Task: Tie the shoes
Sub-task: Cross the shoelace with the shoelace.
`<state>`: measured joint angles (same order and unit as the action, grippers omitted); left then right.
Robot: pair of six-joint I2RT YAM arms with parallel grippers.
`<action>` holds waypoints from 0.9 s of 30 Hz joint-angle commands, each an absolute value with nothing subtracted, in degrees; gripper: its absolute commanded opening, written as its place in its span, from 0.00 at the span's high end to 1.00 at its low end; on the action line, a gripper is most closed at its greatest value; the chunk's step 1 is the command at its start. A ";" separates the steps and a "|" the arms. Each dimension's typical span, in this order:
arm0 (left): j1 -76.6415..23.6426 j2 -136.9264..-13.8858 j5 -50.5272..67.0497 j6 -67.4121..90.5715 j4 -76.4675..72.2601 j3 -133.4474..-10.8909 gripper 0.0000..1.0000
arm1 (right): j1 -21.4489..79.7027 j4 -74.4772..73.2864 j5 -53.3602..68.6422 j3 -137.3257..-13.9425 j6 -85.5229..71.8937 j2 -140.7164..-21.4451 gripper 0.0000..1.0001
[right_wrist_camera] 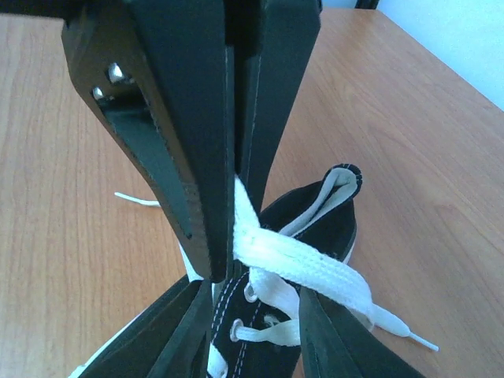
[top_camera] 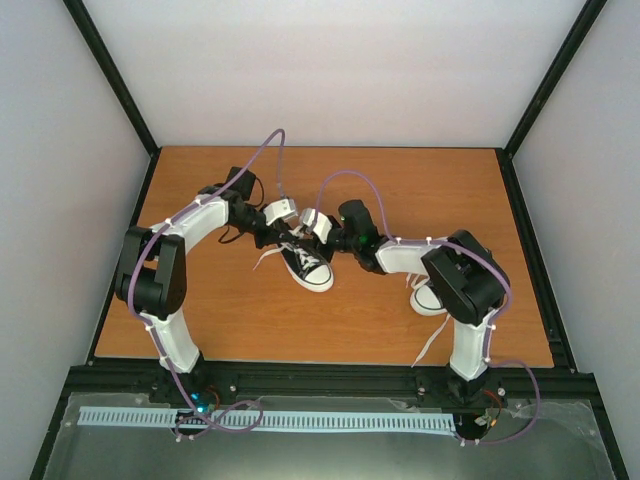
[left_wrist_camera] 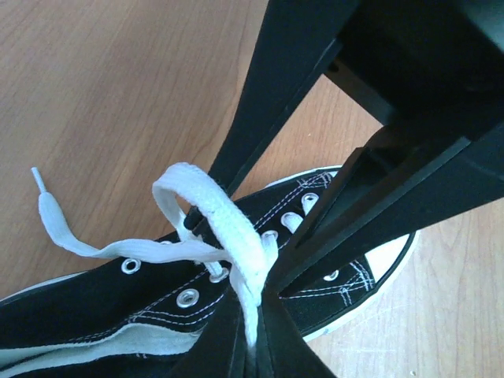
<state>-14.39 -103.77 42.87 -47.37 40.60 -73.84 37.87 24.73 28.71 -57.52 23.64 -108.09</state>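
One of the shoes (top_camera: 308, 266), black with a white toe cap, lies mid-table with both grippers over its laces. My left gripper (left_wrist_camera: 253, 319) is shut on a loop of white lace (left_wrist_camera: 228, 228) above the eyelets. In the right wrist view the same left gripper (right_wrist_camera: 232, 236) comes down from above with the lace (right_wrist_camera: 315, 272) pinched in it. My right gripper (right_wrist_camera: 252, 287) is open, its fingers (left_wrist_camera: 268, 110) straddling the lace loop and holding nothing. The other shoe (top_camera: 428, 300) lies mostly hidden under the right arm.
The wooden table (top_camera: 400, 190) is enclosed by a black frame and white walls. A free lace end (left_wrist_camera: 55, 224) trails on the wood left of the shoe. A lace of the second shoe (top_camera: 432, 342) runs toward the near edge.
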 commanded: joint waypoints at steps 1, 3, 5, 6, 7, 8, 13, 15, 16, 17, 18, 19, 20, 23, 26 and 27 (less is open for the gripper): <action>-14.06 -101.86 44.08 -47.57 40.53 -76.63 0.99 | 37.88 27.79 27.61 -59.69 25.91 -110.25 0.68; -14.06 -102.16 44.21 -47.61 40.56 -76.92 0.99 | 37.89 27.25 28.10 -60.31 26.05 -110.72 0.69; -14.06 -102.60 44.47 -47.66 40.80 -77.30 0.99 | 37.88 27.22 28.04 -60.85 25.81 -111.34 0.71; -14.06 -102.76 44.55 -47.86 40.90 -77.42 0.99 | 37.88 27.55 27.75 -61.15 25.62 -111.61 0.73; -14.06 -102.81 44.69 -48.02 41.06 -77.58 0.99 | 37.88 27.92 27.51 -61.36 25.50 -111.98 0.73; -14.06 -102.92 44.77 -48.15 41.05 -77.68 0.99 | 37.88 28.09 27.42 -61.73 25.42 -112.42 0.74; -14.06 -103.23 44.46 -48.21 41.31 -77.97 0.99 | 37.88 27.64 27.12 -63.17 24.74 -114.47 0.87; -13.96 -103.19 43.49 -47.56 40.89 -77.81 0.99 | 37.88 27.27 26.96 -62.25 24.18 -113.43 0.91; -13.90 -103.17 42.63 -46.79 40.26 -77.56 0.99 | 37.84 26.63 27.26 -61.68 24.05 -112.00 0.93; -13.77 -103.27 41.67 -46.12 39.49 -77.34 0.99 | 37.80 25.40 27.89 -61.14 23.89 -110.86 0.95; -13.67 -103.40 40.80 -45.55 38.92 -77.16 0.99 | 37.79 23.70 28.81 -60.75 23.50 -109.58 0.96; -13.63 -103.53 40.08 -45.20 38.25 -77.05 0.99 | 37.82 22.00 30.88 -60.47 23.16 -108.33 0.96; -13.62 -103.68 39.64 -45.05 38.07 -76.95 0.99 | 37.80 20.43 32.93 -60.28 22.40 -107.24 0.96; -13.62 -103.80 39.36 -44.60 37.62 -76.61 0.99 | 37.79 16.82 37.59 -59.94 19.23 -104.75 0.97; -13.62 -103.46 38.72 -43.75 36.78 -76.13 0.99 | 37.79 12.22 37.66 -60.39 17.46 -102.84 0.97; -13.62 -103.37 38.38 -43.65 36.64 -76.04 0.99 | 37.79 11.55 38.00 -60.38 16.88 -102.16 0.97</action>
<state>-14.09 -103.77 39.55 -45.25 38.81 -75.57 37.87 16.75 34.04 -60.36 20.21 -105.73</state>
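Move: Between the right hand's parted fingers, the white lace loop runs about 2 cm ahead of and 2 cm to the left of its hand point, nearly level. The shoe's middle is about 2 cm back, 1 cm left and 6 cm below; the loop's loose tip sticks out some 6 cm ahead, 1 cm left and 3 cm below. The left hand, already pinching lace, has the loop about 2 cm right, 1 cm ahead and 1 cm below. Edging about 2 cm forward, slightly left and down into the lace loop beside the left fingertips, the right hand closes its part-open fingers on a strand, then draws it back some 3.5 cm and up 3 cm, tipping about 5 degrees. The left hand stays shut on its lace, rising about 1 cm and then easing forward to nearly 2 cm in all. ##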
